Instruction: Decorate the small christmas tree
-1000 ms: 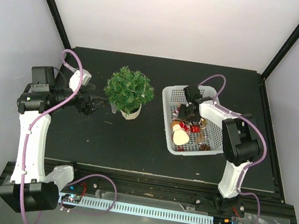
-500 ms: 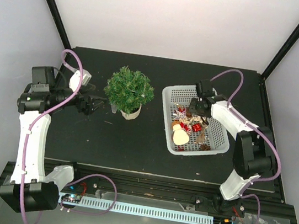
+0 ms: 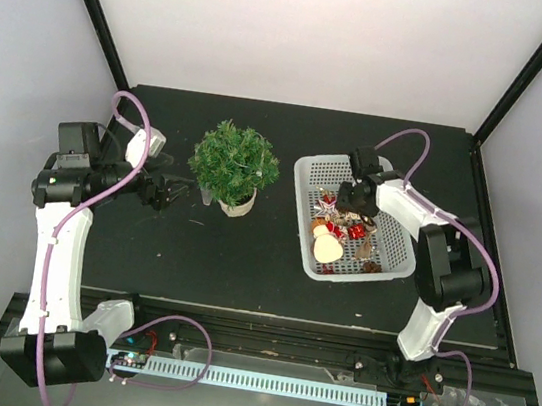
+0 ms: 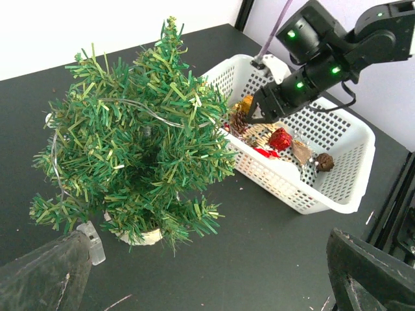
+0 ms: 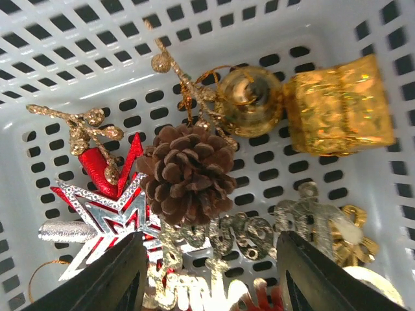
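The small christmas tree (image 3: 235, 164) (image 4: 136, 142) stands in its white pot left of the white basket (image 3: 303, 208) (image 4: 305, 194). A thin wire is draped over its sprigs. My left gripper (image 3: 167, 191) (image 4: 207, 272) is open just left of the tree, with nothing in it. My right gripper (image 3: 350, 202) (image 5: 211, 259) hangs open inside the basket (image 5: 97, 39), just above a brown pine cone (image 5: 188, 172) and a gold glitter script ornament (image 5: 246, 233). Neither touches its fingers.
Around the cone lie a red and silver star (image 5: 110, 207), a gold bell (image 5: 249, 97), a gold gift box (image 5: 337, 107) and a glitter sprig (image 5: 91, 129). A cream rounded figure lies nearer the basket's front. A small clear piece (image 4: 94, 240) sits beside the pot.
My right gripper was shut and has opened. It rose and shifted a little to the right. The left arm and the tree have not moved.
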Robot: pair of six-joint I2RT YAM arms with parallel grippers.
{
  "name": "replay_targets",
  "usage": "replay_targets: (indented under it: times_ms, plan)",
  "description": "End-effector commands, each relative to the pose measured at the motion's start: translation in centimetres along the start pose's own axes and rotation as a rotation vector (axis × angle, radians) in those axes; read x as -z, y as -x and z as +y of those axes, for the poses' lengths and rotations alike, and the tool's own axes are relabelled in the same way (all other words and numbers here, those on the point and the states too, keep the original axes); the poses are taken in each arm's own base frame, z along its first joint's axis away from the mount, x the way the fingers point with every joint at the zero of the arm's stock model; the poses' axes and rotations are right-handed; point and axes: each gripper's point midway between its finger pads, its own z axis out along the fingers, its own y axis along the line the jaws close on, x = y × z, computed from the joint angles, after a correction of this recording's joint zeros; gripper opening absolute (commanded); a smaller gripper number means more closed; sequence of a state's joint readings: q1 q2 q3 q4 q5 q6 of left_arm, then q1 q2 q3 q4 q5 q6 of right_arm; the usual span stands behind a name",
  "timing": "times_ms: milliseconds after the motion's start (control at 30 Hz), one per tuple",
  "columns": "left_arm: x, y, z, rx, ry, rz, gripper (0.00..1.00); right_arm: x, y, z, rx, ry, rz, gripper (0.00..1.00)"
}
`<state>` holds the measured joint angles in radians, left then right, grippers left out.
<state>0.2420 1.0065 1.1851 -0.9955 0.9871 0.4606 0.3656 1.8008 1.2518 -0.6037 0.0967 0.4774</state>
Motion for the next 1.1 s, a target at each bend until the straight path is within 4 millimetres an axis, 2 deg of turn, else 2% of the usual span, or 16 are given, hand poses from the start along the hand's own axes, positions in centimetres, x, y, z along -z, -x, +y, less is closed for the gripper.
replay_targets:
  times_ms: [0,167,433,600,1000,1067]
  plan:
    - [0.4,0.1,-0.4,-0.014,0.006,-0.01,0.99,-0.8,1.0,1.4,-0.01,0.051,0.0,0.56]
    - [0.4,0.1,-0.4,-0.016,0.011,-0.008,0.99,-2.0,1.1,1.5,-0.02,0.054,0.014,0.53]
    - [0.4,-0.1,-0.3,-0.014,0.015,-0.005,0.99,-1.9,1.4,1.4,-0.032,0.063,0.0,0.32]
    - [0.4,0.0,-0.3,-0.015,0.019,-0.004,0.99,-0.7,1.8,1.4,-0.032,0.074,-0.021,0.31]
    - [0.5,0.0,-0.3,-0.015,0.021,-0.003,0.99,3.8,2.5,1.5,-0.005,0.106,-0.089,0.3]
    - [0.4,0.0,-0.3,-0.016,0.021,-0.003,0.99,4.0,2.6,1.4,0.007,0.098,-0.091,0.37]
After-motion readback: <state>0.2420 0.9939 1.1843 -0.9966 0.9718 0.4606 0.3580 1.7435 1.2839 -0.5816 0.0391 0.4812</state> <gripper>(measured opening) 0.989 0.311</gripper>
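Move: Some 4 cm below the right gripper lie the gold glitter letters in the basket, about 1 cm ahead and 1 cm to its left. The pinecone sits about 4 cm ahead, 1 cm left and 3 cm lower; the silver-red star is roughly 3 cm ahead and 5 cm left, the gold gift box 7 cm ahead and 7 cm right, both about 4 cm down. From the left gripper the letters are some 14 cm ahead, 31 cm right and 27 cm below. Dip the half-open right gripper about 2 cm down towards the gold glitter letters just behind the pinecone, easing a little forward and left, and narrow the fingers to roughly a third open. Then raise it nearly 6 cm away from the basket floor, keeping that narrower gap and letting the fingertips tilt slightly forward. ##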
